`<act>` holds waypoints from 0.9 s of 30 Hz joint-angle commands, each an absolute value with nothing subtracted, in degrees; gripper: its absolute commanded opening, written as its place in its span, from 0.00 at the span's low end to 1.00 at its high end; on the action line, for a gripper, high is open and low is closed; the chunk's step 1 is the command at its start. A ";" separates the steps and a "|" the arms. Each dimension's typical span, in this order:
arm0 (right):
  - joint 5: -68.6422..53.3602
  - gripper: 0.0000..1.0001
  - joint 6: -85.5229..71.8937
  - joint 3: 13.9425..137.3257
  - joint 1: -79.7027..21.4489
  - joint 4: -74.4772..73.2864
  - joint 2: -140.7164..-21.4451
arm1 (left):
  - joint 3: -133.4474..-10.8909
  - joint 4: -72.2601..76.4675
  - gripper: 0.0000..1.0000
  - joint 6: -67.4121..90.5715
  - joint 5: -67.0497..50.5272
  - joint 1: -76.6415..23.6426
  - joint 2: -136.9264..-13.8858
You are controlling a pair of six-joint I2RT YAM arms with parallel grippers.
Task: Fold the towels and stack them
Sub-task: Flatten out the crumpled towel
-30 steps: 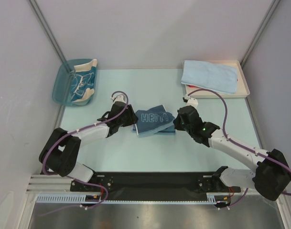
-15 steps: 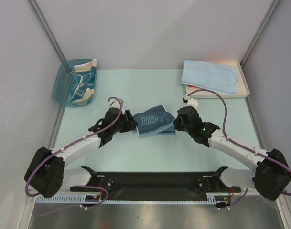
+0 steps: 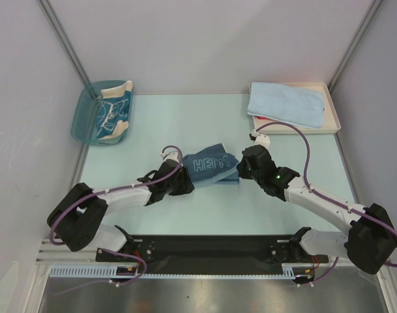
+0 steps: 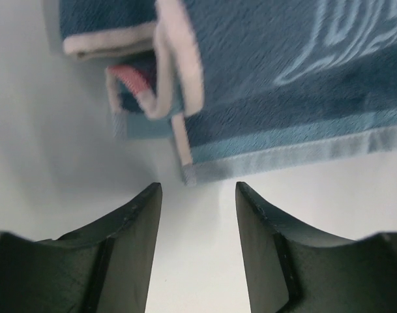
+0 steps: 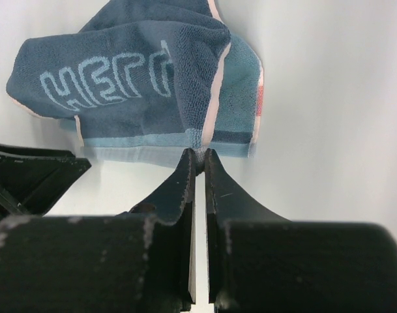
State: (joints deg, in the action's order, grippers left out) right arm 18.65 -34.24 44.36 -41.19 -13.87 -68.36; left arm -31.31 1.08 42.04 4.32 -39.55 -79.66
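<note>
A dark-blue towel (image 3: 210, 164) with light "HE" lettering lies loosely folded at the table's middle. My left gripper (image 3: 185, 186) is open just short of its near-left corner. In the left wrist view the pale hem of the towel (image 4: 283, 65) ends right in front of the open left gripper (image 4: 198, 189), with bare table between the fingers. My right gripper (image 3: 240, 171) is at the towel's right edge. In the right wrist view the right gripper (image 5: 199, 155) is shut on the light-blue border of the towel (image 5: 133, 85). A light-blue towel (image 3: 284, 104) lies folded on the cream tray (image 3: 332, 107).
A translucent blue bin (image 3: 81, 120) at the back left holds a teal-blue, beige-bordered towel (image 3: 115, 114). Grey walls close in the table at the back and on both sides. The arms' black base rail (image 3: 205, 251) runs along the near edge.
My left gripper has swung from the towel's left side to its near-left corner, staying open. The right gripper and the towel have barely moved.
</note>
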 commanded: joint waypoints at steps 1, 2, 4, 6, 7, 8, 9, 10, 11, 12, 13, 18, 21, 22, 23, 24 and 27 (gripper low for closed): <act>19.95 0.00 -33.75 44.12 -41.57 -13.10 -67.85 | -33.84 4.22 0.55 43.42 4.66 -39.90 -82.44; 19.95 0.00 -33.84 44.12 -41.49 -13.01 -67.76 | -33.75 4.57 0.54 43.59 4.57 -39.90 -83.31; 19.95 0.00 -33.92 44.03 -41.49 -13.10 -67.68 | -33.49 4.92 0.54 43.86 4.57 -39.99 -83.84; 19.95 0.00 -33.84 43.95 -41.48 -13.01 -67.59 | -33.31 4.83 0.52 44.03 5.01 -40.08 -84.64; 19.86 0.00 -33.92 44.03 -41.48 -12.92 -67.59 | -33.14 4.75 0.51 44.12 5.18 -40.08 -84.81; 19.86 0.00 -33.84 44.03 -41.57 -13.01 -67.50 | -33.05 4.66 0.49 44.12 5.36 -40.08 -85.16; 19.95 0.00 -33.84 44.12 -41.57 -13.01 -67.41 | -32.87 4.66 0.48 44.30 5.45 -40.08 -85.17; 19.95 0.00 -33.84 44.03 -41.49 -13.01 -67.33 | -32.61 4.75 0.46 44.38 5.54 -40.08 -85.17; 19.86 0.00 -33.84 44.12 -41.57 -13.01 -67.32 | -32.26 4.83 0.43 44.47 5.62 -40.08 -85.34; 19.86 0.00 -33.75 44.12 -41.57 -13.09 -67.24 | -32.17 4.92 0.42 44.56 5.62 -40.08 -85.60; 19.86 0.00 -33.84 43.95 -41.49 -13.10 -67.15 | -32.08 4.83 0.39 44.56 5.71 -40.08 -85.87; 19.86 0.00 -33.84 43.68 -41.49 -13.01 -66.97 | -32.17 5.45 0.20 44.21 5.28 -40.08 -87.36; 19.78 0.00 -33.93 43.51 -41.48 -13.01 -66.80 | -32.61 5.28 0.10 43.86 5.27 -40.08 -87.10; 19.95 0.00 -33.75 43.42 -41.48 -13.09 -66.71 | -32.87 4.75 0.08 43.60 5.45 -40.08 -86.58; 19.95 0.00 -33.66 43.42 -41.40 -13.18 -66.62 | -33.57 4.31 0.02 43.16 5.54 -40.08 -86.31; 20.04 0.00 -33.58 43.42 -41.48 -13.27 -66.53 | -33.84 3.78 0.00 42.89 5.54 -40.08 -85.87; 20.04 0.00 -33.40 43.68 -41.40 -13.80 -65.74 | -35.06 1.59 0.00 41.66 5.45 -40.08 -82.89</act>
State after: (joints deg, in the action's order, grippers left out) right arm 18.68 -34.22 43.68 -41.19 -13.93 -67.90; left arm -33.26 5.74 43.57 4.86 -39.64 -85.38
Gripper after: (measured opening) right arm 0.044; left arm 0.011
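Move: The left hand's open fingers stand just short of the towel's crumpled near-left corner: its loose, pale-edged upper fold is about 2 cm ahead and 1 cm right, some 1 cm below them. The bottom layer's corner lies about 1 cm straight ahead and 2 cm down, and the lettering some 8 cm farther out and 7 cm right. From the right hand, which already holds a raised part of the towel, that upper fold is roughly 15 cm left, 4 cm back and 11 cm below. The left fingers close fully on the pale-edged upper fold and pinch its tip, after the hand has edged about 2 cm forward and right onto the towel, sinking just under 1 cm as they shut. The right hand stays in place, keeping its closed grip on the lifted part. ##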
